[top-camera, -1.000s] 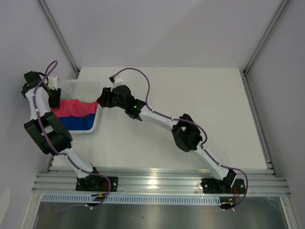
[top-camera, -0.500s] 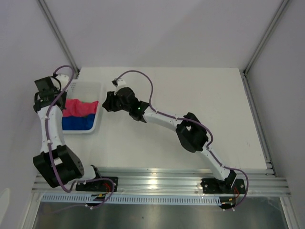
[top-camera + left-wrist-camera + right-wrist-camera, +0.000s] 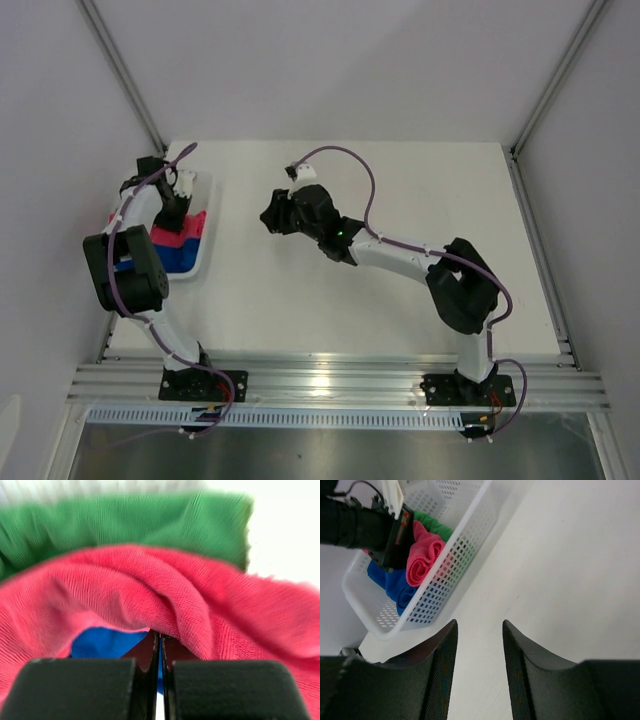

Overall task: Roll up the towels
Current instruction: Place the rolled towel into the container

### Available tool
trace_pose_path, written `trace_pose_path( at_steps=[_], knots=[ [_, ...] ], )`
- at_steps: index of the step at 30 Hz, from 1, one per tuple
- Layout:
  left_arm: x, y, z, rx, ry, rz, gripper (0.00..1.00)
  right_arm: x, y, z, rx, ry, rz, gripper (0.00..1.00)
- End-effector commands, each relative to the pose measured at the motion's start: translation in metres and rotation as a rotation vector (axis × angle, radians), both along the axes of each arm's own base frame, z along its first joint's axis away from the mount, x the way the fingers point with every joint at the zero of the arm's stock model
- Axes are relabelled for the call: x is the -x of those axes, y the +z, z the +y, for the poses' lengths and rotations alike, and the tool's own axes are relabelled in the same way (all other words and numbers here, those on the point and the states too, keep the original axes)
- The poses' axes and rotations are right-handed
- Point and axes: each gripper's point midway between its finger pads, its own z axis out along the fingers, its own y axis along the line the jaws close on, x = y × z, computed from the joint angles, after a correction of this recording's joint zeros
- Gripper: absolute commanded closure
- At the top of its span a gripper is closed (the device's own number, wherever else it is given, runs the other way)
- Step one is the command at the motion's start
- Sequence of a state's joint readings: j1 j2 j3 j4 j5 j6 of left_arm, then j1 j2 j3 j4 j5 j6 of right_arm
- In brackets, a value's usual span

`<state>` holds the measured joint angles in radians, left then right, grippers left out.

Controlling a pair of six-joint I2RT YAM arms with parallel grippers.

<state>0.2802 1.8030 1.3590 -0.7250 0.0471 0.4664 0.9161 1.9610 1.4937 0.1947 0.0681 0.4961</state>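
Three towels lie in a white mesh basket (image 3: 209,232) at the table's left edge. The pink-red one (image 3: 200,595) is bunched on top, the green one (image 3: 150,520) sits behind it, and the blue one (image 3: 100,642) lies underneath. My left gripper (image 3: 160,636) reaches down into the basket. Its jaws are shut, and the tips are at the fold of the pink-red towel (image 3: 422,555). My right gripper (image 3: 480,625) hovers open over bare table to the right of the basket, with nothing between its fingers. From above, the right gripper (image 3: 268,215) stands clear of the basket.
The basket's mesh wall (image 3: 445,580) lies between my right gripper and the towels. The left arm (image 3: 125,270) folds back along the table's left edge. White table (image 3: 420,190) stretches to the right, with walls close behind and beside it.
My left arm swung over the basket, dipped its gripper in and shut it at the pink-red towel, which is now bunched up. The right gripper drew back rightward from the basket.
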Motion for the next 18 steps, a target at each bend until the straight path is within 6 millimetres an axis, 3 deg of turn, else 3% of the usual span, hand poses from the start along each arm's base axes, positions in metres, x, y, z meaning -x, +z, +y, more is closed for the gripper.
trace_pose_path(
  at_steps=[1,6,7,10,15,16,17,18],
  knots=[
    [-0.044,0.031,-0.019,0.013,-0.035,-0.112,0.99,-0.002,0.014,-0.016,-0.005,-0.048,-0.052,0.56],
    [-0.038,0.015,-0.014,-0.008,-0.015,-0.041,0.99,0.005,-0.015,-0.036,0.082,-0.076,-0.017,0.55],
    [-0.027,0.01,-0.012,-0.016,-0.008,-0.014,0.99,0.006,-0.011,-0.04,0.083,-0.08,-0.021,0.55],
    [-0.012,0.026,-0.003,-0.031,0.017,-0.04,0.99,0.008,-0.008,-0.052,0.106,-0.088,-0.029,0.52],
    [0.018,0.061,0.012,-0.095,0.054,-0.079,0.8,0.007,0.008,-0.085,0.14,-0.126,-0.031,0.45],
    [0.026,0.072,0.013,-0.111,0.063,-0.1,0.77,0.008,0.006,-0.095,0.156,-0.146,-0.029,0.39],
    [0.035,0.078,0.015,-0.126,0.071,-0.097,0.72,0.006,0.021,-0.108,0.144,-0.173,-0.046,0.37],
    [0.041,0.083,0.016,-0.131,0.078,-0.103,0.7,0.007,0.022,-0.12,0.154,-0.197,-0.035,0.31]
  ],
)
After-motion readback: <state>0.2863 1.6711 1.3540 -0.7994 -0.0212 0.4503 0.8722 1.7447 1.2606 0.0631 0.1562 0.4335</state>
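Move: Inside the container, the red rolled towel's middle is some 3 cm ahead of the left fingertips, 3 cm to their left and just below them. The green towel lies about 7 cm ahead, 3 cm left and a little lower; the blue one some 4 cm back, 3 cm left and 4 cm below. From the right hand the red towel is about 32 cm left, 3 cm ahead and 13 cm lower. Nudging forward about 4 cm and slightly right with shut fingertips against the red towel's near edge, the left hand then reverses, drawing back some 6 cm; it lifts clear late as its fingers part a little. The right hand withdraws rightward about 8 cm from the container, dipping and rising again, tilting some 10 degrees and opening wider. ##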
